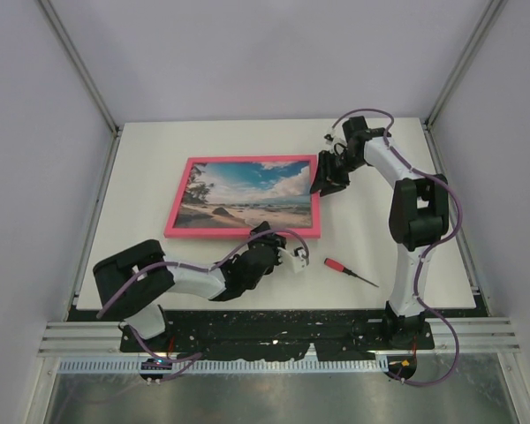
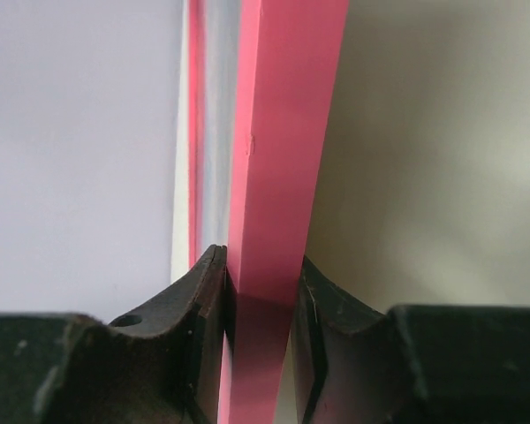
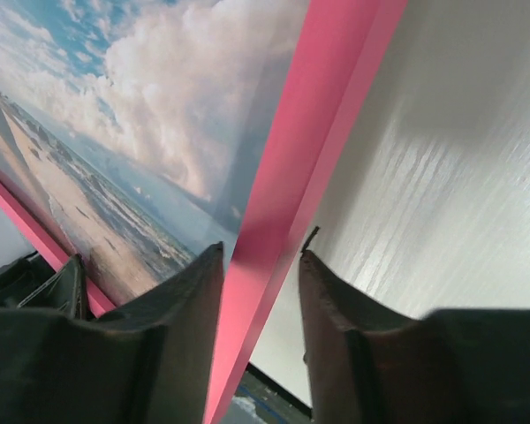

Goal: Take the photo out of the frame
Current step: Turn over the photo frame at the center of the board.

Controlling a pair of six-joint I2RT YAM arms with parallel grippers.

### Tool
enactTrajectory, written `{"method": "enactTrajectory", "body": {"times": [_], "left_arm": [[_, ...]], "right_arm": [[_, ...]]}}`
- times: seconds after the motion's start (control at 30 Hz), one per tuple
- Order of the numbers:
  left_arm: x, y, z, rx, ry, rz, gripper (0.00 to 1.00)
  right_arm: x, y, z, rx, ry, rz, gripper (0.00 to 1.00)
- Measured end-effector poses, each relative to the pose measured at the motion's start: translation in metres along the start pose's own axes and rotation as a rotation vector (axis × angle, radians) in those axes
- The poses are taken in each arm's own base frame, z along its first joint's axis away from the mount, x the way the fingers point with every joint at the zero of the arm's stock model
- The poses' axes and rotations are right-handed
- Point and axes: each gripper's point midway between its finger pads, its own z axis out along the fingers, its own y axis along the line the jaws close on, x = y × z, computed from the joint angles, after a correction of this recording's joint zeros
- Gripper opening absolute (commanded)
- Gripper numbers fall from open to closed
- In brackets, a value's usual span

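Note:
The pink frame (image 1: pixel 178 201) is held face up above the middle of the white table, with the beach photo (image 1: pixel 243 194) inside it. My left gripper (image 1: pixel 267 235) is at the frame's near rail, towards its right end. In the left wrist view that pink frame rail (image 2: pixel 283 150) fills the space between both fingers, so the left gripper (image 2: pixel 261 283) is shut on it. My right gripper (image 1: pixel 327 184) straddles the right rail. In the right wrist view the pink frame (image 3: pixel 305 159) runs between the jaws beside the photo (image 3: pixel 150 115). The right gripper (image 3: pixel 261 261) is open, with a gap at its right finger.
A red-handled screwdriver (image 1: pixel 346 270) lies on the table (image 1: pixel 406 265) near the front right, between the frame's corner and the right arm's base. Grey walls with metal posts close in the back and sides.

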Motion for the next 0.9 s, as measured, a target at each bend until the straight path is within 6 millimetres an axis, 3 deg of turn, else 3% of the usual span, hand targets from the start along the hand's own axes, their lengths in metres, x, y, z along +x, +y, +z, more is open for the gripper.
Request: {"method": "enactTrajectory", "body": {"times": [0.2, 0.37, 0.7, 0.9], "left_arm": [[-0.008, 0.026, -0.013, -0.029, -0.034, -0.016, 0.0], [-0.009, 0.039, -0.025, -0.026, -0.042, -0.032, 0.0], [-0.009, 0.041, -0.033, 0.063, -0.004, -0.05, 0.0], [-0.026, 0.073, -0.04, 0.082, 0.008, -0.139, 0.0]], "right_arm": [[-0.001, 0.005, -0.015, -0.034, -0.018, -0.039, 0.61], [-0.005, 0.006, -0.035, -0.062, -0.062, -0.056, 0.63], [-0.004, -0.01, -0.061, -0.077, -0.116, -0.029, 0.63], [0.002, -0.018, -0.072, -0.072, -0.15, -0.029, 0.63]]}}
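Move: The photo frame, its near rail still pinched by the left fingers and a little raised, has its middle about 11 cm ahead of the left hand, 4 cm to its left and 2 cm lower. The right rail's middle lies 10 cm ahead and 11 cm right of that hand, the screwdriver 9 cm back and 18 cm right. From the right hand, which straddles the right rail, the frame's middle is some 15 cm left and 3 cm back, the screwdriver 23 cm back and 7 cm right. The frame's near rail is hoisted by the left hand, which keeps its pinch and rises about 8.5 cm, stalling halfway before climbing on, tipping down slightly towards the end. Meanwhile the right fingers, already easing apart, open wider and let go of the right rail; that hand backs off first upward, then mainly to the right, some 5.5 cm across and 4.5 cm up. ##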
